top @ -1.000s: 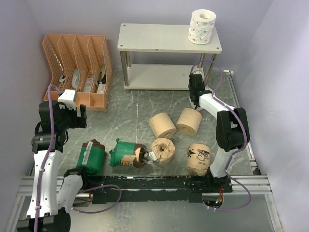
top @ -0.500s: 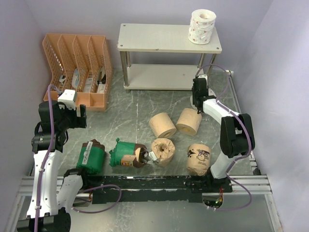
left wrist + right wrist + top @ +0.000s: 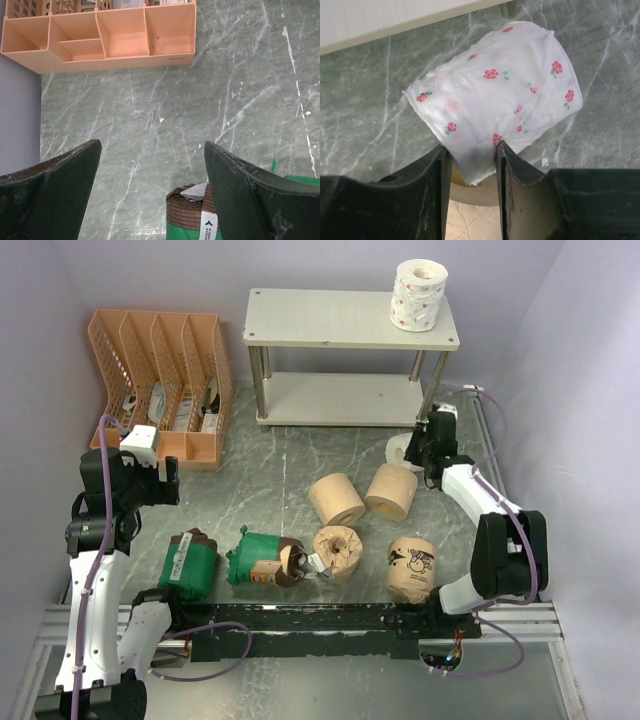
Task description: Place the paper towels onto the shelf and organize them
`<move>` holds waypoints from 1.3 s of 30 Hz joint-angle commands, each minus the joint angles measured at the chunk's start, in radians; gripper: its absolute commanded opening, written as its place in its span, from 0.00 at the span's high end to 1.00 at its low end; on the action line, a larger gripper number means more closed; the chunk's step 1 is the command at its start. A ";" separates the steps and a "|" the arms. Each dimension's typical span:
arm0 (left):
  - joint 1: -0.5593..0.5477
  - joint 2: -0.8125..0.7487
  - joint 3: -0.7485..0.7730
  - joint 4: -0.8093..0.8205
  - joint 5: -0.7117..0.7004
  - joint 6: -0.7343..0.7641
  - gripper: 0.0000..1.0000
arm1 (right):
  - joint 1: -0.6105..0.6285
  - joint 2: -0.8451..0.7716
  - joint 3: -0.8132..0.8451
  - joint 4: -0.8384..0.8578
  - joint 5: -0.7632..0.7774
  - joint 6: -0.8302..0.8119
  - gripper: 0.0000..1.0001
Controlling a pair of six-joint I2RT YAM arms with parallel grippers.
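My right gripper (image 3: 472,155) is shut on the edge of a white paper towel roll with red flowers (image 3: 505,100), next to the shelf's (image 3: 350,322) right front leg. From above, that roll (image 3: 400,450) sits just left of the right gripper (image 3: 425,452). A matching white roll (image 3: 420,295) stands on the shelf's top board. Three tan rolls (image 3: 337,500), a brown cartoon-print roll (image 3: 412,568) and two green-wrapped rolls (image 3: 262,560) lie on the table. My left gripper (image 3: 152,170) hangs open above a green roll (image 3: 200,217).
An orange file organizer (image 3: 165,385) stands at the back left, also seen in the left wrist view as the organizer (image 3: 100,35). The shelf's lower board (image 3: 335,398) is bare. A tan roll (image 3: 470,215) lies under my right fingers. Rails run along the table's right and near edges.
My right arm has swung right and toward the near side, pulling the white flowered roll out beside the shelf's right front leg. The left arm has not moved.
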 commanded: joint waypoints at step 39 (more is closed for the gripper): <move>0.019 -0.002 0.018 0.013 0.017 0.010 0.05 | -0.335 -0.570 -0.010 0.193 -0.480 1.101 1.00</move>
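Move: The right hand still holds the floral roll low in front of the shelf; the middle of the shelf's top board lies about 21 cm ahead, 14 cm to its left and 16 cm up. The standing roll on that board is some 21 cm ahead, 2 cm left and 21 cm up, while the near kraft roll lies 7 cm back, 5 cm left and 7 cm below. From the idle left hand the top board's middle is about 37 cm ahead, 38 cm right and 5 cm higher. Keeping its pinch on the end of the floral roll, the right hand swings about 6 cm to its right while starting to rise, then drifts part of the way back left and climbs ever faster, some 21 cm up in all, easing about 6 cm back from the shelf. On the way the wrist rolls some 60 degrees, left side rising, and tips up until the fingers point forward nearly level, turning the roll's hollow end upward. ##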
